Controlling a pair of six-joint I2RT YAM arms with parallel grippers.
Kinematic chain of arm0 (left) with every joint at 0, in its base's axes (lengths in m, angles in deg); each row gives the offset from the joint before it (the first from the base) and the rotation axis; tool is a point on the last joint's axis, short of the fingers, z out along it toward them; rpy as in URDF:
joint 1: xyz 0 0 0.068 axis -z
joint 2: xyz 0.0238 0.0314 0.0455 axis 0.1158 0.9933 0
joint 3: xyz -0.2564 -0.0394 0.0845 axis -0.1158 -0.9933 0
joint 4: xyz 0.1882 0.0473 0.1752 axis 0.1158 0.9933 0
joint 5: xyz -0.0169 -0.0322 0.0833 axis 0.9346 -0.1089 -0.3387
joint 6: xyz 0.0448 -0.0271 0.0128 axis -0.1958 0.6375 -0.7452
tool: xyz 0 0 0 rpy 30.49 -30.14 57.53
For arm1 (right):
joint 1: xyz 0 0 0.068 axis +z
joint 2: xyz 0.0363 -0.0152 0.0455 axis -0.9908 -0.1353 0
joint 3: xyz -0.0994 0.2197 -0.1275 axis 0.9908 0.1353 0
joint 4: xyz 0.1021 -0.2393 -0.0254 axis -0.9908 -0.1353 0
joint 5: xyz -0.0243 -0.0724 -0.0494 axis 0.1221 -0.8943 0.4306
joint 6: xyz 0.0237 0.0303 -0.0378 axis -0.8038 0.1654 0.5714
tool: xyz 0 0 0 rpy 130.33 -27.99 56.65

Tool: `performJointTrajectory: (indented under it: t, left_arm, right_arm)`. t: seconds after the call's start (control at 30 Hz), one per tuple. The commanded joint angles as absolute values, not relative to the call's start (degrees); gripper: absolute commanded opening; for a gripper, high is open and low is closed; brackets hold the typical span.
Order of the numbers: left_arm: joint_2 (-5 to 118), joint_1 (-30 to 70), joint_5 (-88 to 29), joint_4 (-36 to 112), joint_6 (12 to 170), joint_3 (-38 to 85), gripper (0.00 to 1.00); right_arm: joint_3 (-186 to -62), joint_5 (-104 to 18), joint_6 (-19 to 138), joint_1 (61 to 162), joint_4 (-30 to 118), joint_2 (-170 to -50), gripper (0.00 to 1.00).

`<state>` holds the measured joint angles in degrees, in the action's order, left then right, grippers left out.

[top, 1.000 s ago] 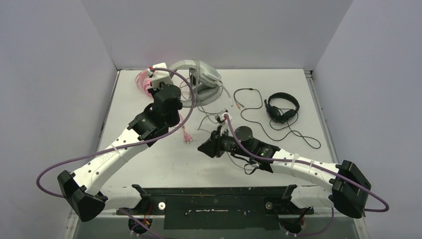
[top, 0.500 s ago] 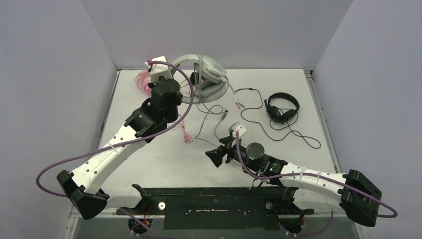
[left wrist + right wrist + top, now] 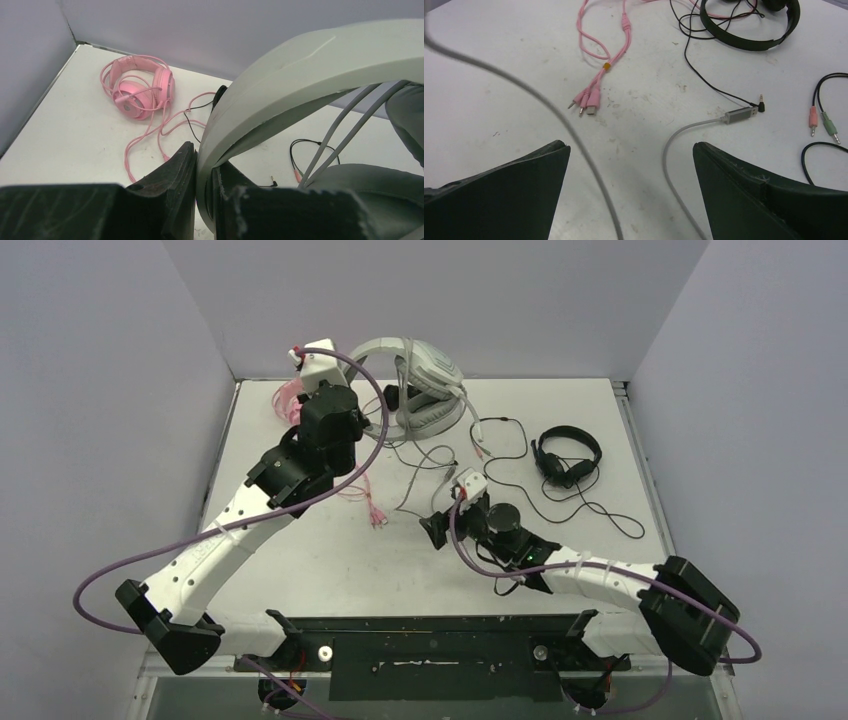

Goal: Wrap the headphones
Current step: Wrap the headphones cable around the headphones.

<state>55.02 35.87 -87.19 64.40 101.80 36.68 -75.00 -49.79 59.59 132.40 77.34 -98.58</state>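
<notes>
My left gripper is shut on the headband of the bulky white-grey headphones, held lifted near the back wall. Their grey cable hangs down to the table and ends in a flat plug. My right gripper hovers open low over mid-table. Two strands of that grey cable lie loose between its fingers, touching neither. The pink headphones lie at the back left, and their pink cable plugs reach toward the middle.
One thin black headset lies at the right with its cord spread around it. Another black headset lies beyond the plugs. Pink and green jacks rest right of my right gripper. Walls close in the table's left, back and right.
My right gripper has opened wide and let go of the grey cable. My left arm has carried the white-grey headphones up and toward the back wall.
</notes>
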Motion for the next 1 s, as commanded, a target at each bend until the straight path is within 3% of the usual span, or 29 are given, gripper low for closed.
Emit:
performJointTrajectory:
  t: [0.0, 0.33, 0.53, 0.63, 0.97]
  left_arm:
    - [55.22, 34.73, -85.38, 60.37, 105.23, 42.45, 0.00]
    - [58.64, 28.89, -77.59, 64.64, 110.02, 48.96, 0.00]
    - [60.38, 25.33, -73.39, 65.24, 112.21, 51.65, 0.00]
    - [62.25, 21.77, -69.62, 66.87, 115.09, 53.95, 0.00]
    - [67.80, 6.16, -47.90, 67.35, 126.66, 60.40, 0.00]
  right_arm:
    - [-81.82, -47.17, 62.53, 130.04, 81.09, -104.21, 1.00]
    - [-86.93, -37.93, 60.30, 128.31, 87.39, -118.05, 0.87]
    - [-85.01, -36.73, 56.98, 128.27, 88.78, -119.40, 0.21]
    - [-81.01, -34.81, 53.58, 128.53, 91.25, -118.51, 0.01]
    - [-67.86, -35.44, 43.01, 130.28, 97.96, -116.82, 0.00]
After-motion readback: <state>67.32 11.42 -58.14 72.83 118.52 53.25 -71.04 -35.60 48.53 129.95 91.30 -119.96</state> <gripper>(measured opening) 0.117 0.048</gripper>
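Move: The right hand, wide open, is after the gray headphones' hanging cable: the stretch to be pinched lies about 3 cm ahead, 4 cm left and 5 cm below. On the table some 13 cm below that hand, the pink plugs lie 6 cm ahead and 14 cm left, the gray USB plug 16 cm ahead and 2 cm right. From the left hand, holding the headphones, that stretch is roughly 8 cm back, 11 cm right, 29 cm down; the pink headphones are 20 cm ahead, 19 cm left, 34 cm down. Forward, then left and down, the right hand reaches about 5 cm down to the hanging cable and shuts its fingers on it, then draws the pinched cable back and farther down. The left hand keeps its grip on the headphone band and carries it forward and left, some 10 cm, away from the right hand, rolling its left side down about 20 degrees. ##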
